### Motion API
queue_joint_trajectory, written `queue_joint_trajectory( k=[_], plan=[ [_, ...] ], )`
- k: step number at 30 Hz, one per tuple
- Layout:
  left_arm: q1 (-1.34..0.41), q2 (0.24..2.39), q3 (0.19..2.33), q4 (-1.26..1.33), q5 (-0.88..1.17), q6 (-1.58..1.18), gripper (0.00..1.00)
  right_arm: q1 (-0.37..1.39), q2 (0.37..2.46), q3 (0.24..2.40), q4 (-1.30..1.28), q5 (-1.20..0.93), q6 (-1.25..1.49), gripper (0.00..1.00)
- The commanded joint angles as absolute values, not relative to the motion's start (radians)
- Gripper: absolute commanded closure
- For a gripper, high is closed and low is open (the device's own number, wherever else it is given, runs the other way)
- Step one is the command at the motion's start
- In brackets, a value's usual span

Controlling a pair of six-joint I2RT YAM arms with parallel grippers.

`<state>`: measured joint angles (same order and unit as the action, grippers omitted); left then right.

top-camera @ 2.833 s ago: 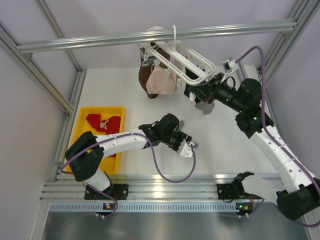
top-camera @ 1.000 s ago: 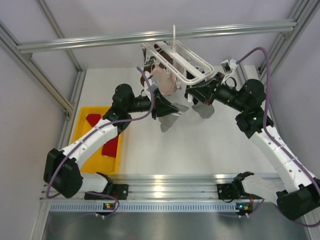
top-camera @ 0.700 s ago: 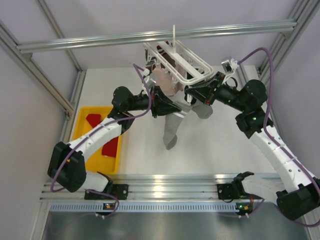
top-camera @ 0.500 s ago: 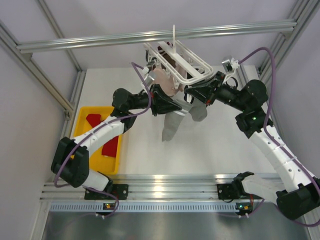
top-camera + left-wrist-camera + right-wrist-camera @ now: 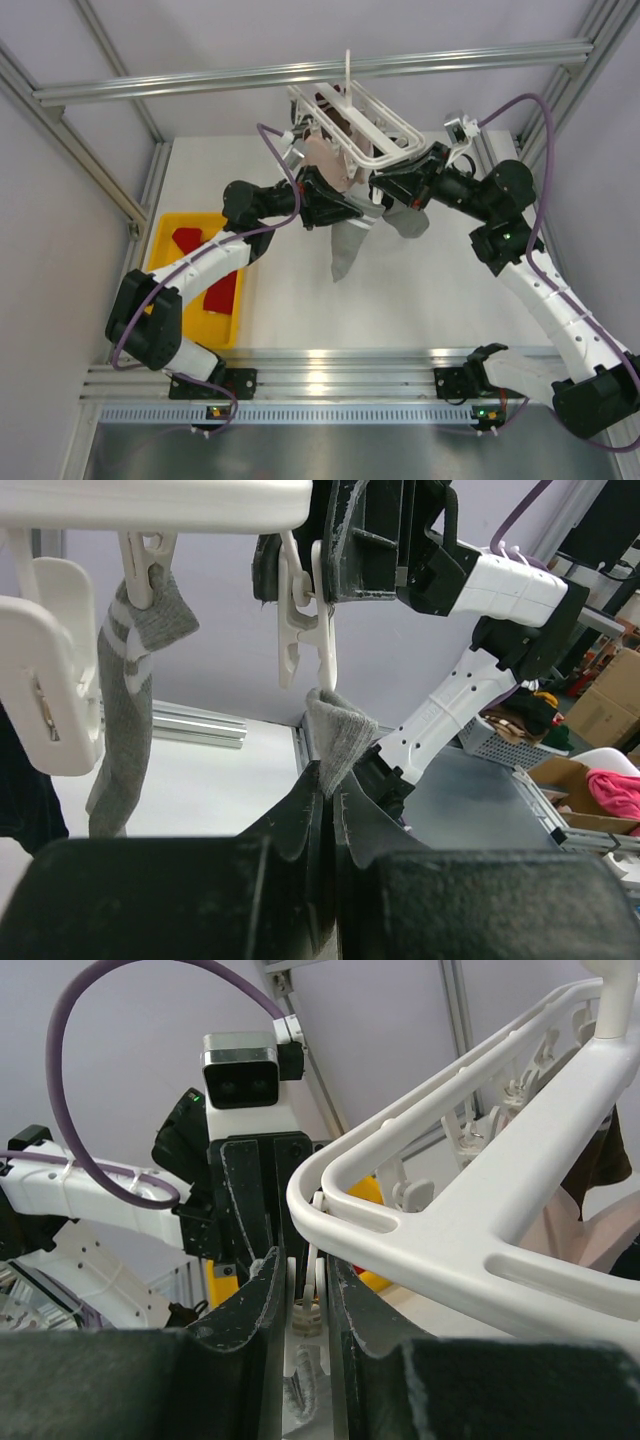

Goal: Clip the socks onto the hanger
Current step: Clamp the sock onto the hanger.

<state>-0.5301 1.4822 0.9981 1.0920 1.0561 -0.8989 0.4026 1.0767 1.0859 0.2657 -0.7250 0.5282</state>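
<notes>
The white hanger (image 5: 372,128) hangs from the top rail by its hook. My left gripper (image 5: 348,212) is shut on a grey sock (image 5: 345,250), whose length dangles below it. In the left wrist view the sock's top end (image 5: 335,730) rises from my gripper (image 5: 330,785) to just under a white clip peg (image 5: 305,630). My right gripper (image 5: 384,191) is shut on that clip peg (image 5: 310,1295), squeezing it below the hanger frame (image 5: 450,1225). Another grey sock (image 5: 128,710) with white stripes hangs clipped beside it. Red socks (image 5: 186,240) lie in the tray.
A yellow tray (image 5: 160,262) sits at the table's left. A pale-pink sock (image 5: 328,160) and a dark-brown one (image 5: 322,100) hang on the hanger's far side. The clipped grey sock (image 5: 412,222) dangles under my right arm. Aluminium frame posts border the table.
My left arm has swung up from low over the table to the hanger with the grey sock, then edged right toward the peg. The right gripper has kept hold of the peg.
</notes>
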Motion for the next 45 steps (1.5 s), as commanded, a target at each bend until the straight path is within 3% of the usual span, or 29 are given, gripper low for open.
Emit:
queue_joint_trajectory(
  k=[1,32,35,36,39,45],
  plan=[
    [-0.526,1.482,1.020,1.184,1.051,-0.919,1.00,0.396,1.078,1.075,0.337,-0.769,0.548,1.00],
    [-0.529,1.526,1.115,1.204,1.015,-0.908,1.00,0.396,1.086,1.068,0.341,-0.810,0.569,1.00],
    [-0.529,1.525,1.118,1.204,1.012,-0.908,1.00,0.396,1.088,1.072,0.327,-0.815,0.569,0.90],
    [-0.529,1.526,1.120,1.200,1.009,-0.908,1.00,0.396,1.088,1.074,0.322,-0.815,0.568,0.77],
    [-0.529,1.525,1.115,1.198,1.012,-0.905,1.00,0.396,1.088,1.078,0.316,-0.808,0.566,0.58],
    [-0.529,1.529,1.117,1.190,1.011,-0.894,1.00,0.397,1.089,1.086,0.324,-0.805,0.586,0.40]
  ],
)
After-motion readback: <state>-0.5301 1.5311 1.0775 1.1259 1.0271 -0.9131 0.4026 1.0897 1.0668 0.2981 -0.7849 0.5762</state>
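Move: The left hand grips the grey sock with its cuff poking out at the fingertips; the clip meant for it hangs about 4 cm above, 3 cm to the right and 2 cm ahead. The hanger's near end lies some 6 cm ahead, 5 cm right and 7 cm up; a grey sock already hanging is roughly 5 cm ahead and 9 cm right. The right hand is shut on that clip's handles, the waiting cuff being about 4 cm below it, 2 cm back and 2 cm left. The left hand, keeping its pinch on the grey sock, after barely shifting at first lifts the cuff about 2 cm up and a little over 1 cm forward into the jaws of the clip hanging at the hanger's near end, its wrist hardly turning. The right hand holds that clip by the handles almost still, sinking only about half a centimetre, then near the end opens its fingers to a bit over half their range and lets go of the handles, easing back slightly, while the left hand still holds the sock. ##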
